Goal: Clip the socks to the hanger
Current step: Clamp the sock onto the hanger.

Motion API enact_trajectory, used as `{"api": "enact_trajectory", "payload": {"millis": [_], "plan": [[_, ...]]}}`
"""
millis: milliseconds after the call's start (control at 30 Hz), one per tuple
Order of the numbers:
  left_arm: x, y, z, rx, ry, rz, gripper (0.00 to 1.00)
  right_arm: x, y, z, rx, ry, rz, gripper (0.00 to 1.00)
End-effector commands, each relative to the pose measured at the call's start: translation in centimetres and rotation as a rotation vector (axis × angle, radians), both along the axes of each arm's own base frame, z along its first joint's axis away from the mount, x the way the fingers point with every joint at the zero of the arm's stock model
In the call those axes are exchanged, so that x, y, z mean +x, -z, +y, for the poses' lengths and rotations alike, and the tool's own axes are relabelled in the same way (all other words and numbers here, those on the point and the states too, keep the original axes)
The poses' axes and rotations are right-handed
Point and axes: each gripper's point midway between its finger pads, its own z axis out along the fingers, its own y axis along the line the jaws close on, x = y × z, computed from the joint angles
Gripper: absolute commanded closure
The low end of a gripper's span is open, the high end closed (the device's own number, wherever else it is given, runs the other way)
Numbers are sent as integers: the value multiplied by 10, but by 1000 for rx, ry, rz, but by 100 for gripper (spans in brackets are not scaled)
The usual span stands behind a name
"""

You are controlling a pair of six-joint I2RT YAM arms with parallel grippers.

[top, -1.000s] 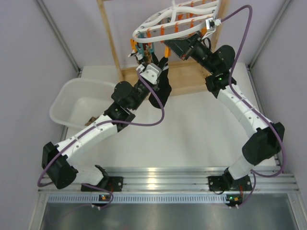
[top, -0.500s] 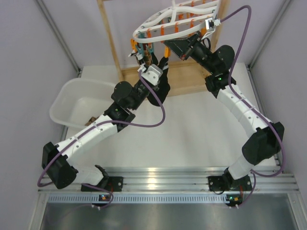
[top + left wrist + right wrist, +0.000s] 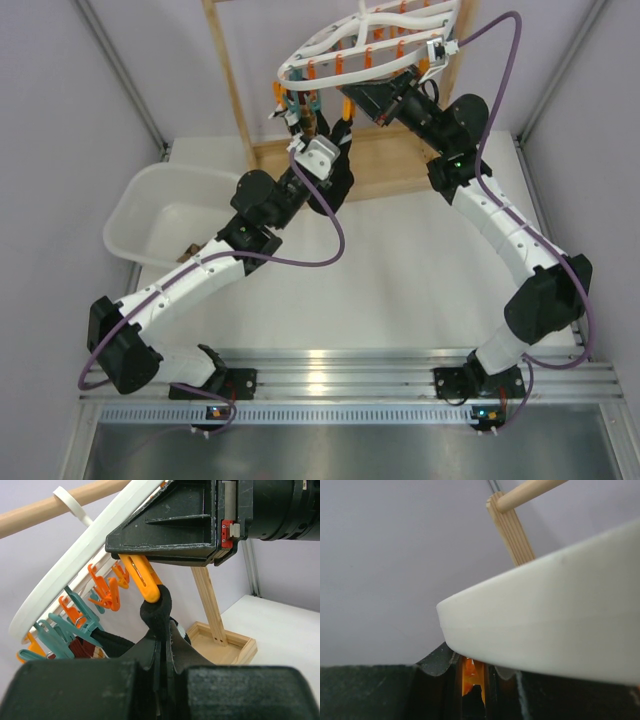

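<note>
The white lattice hanger (image 3: 350,45) hangs from the wooden stand, with orange and teal pegs under its rim (image 3: 55,590). My left gripper (image 3: 166,630) is shut on a black sock (image 3: 154,612), whose top edge is pushed up against the tip of an orange peg (image 3: 142,577). My right gripper (image 3: 475,672) is shut on that orange peg (image 3: 472,672), just under the hanger's rim (image 3: 545,625). From above, the left gripper (image 3: 333,133) and the right gripper (image 3: 350,100) meet below the hanger, and the sock (image 3: 338,185) droops down. Another dark sock (image 3: 82,647) hangs from the teal pegs.
A white plastic tub (image 3: 150,200) stands at the left with a small item inside. The wooden stand's base (image 3: 385,160) lies behind the arms and its post (image 3: 228,75) rises at the left. Metal uprights flank the table on both sides.
My left gripper has stayed about where it was with the sock, close to the orange peg. The right arm has held still.
</note>
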Motion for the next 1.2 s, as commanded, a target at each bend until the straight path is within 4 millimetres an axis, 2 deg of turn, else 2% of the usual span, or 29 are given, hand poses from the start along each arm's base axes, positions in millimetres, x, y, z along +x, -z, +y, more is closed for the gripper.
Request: {"api": "enact_trajectory", "payload": {"millis": [0,167,400,600,667,800,900,1000,1167], "plan": [[-11,-51,9,-102,14,-102,100,9,0,-5,-3,42,-14,100],[-3,-61,14,-125,-36,-103,100,9,0,-8,-3,41,-21,100],[-3,-73,14,-134,-36,-121,100,8,-1,-8,-6,37,-43,100],[-5,-71,11,-114,-20,-124,100,10,-2,-9,-4,47,-46,100],[-4,-71,11,-113,-26,-124,100,7,-4,-7,-3,37,-55,95],[-3,-71,12,-112,-33,-120,100,7,-5,-8,1,36,-53,75],[0,-69,12,-108,-44,-117,100,7,-5,-8,6,29,-44,66],[5,-69,14,-111,-75,-117,100,5,-7,-7,17,18,-37,59],[16,-67,13,-117,-98,-101,100,0,-12,-5,37,-20,-32,55]]}}
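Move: The orange clip that I already squeeze at its handles with my right hand has its middle about 2 cm below those pads. From my left hand, which pinches the black sock's cuff, it sits roughly 5 cm up and 2 cm farther out, with no offset to either side. The teal clips hang some 9 cm left of my left hand, 3 cm ahead and 5 cm up; the white hanger rim passes about 9 cm above and 3 cm ahead. Keeping the cuff pinched, I raise my left hand about 2.5 cm straight up to bring the sock's edge into the orange clip's jaws, then hold it there. My right hand stays in place and opens from nearly shut to a bit under half, letting go of the clip's handles, while my left eases another centimetre or so forward. ##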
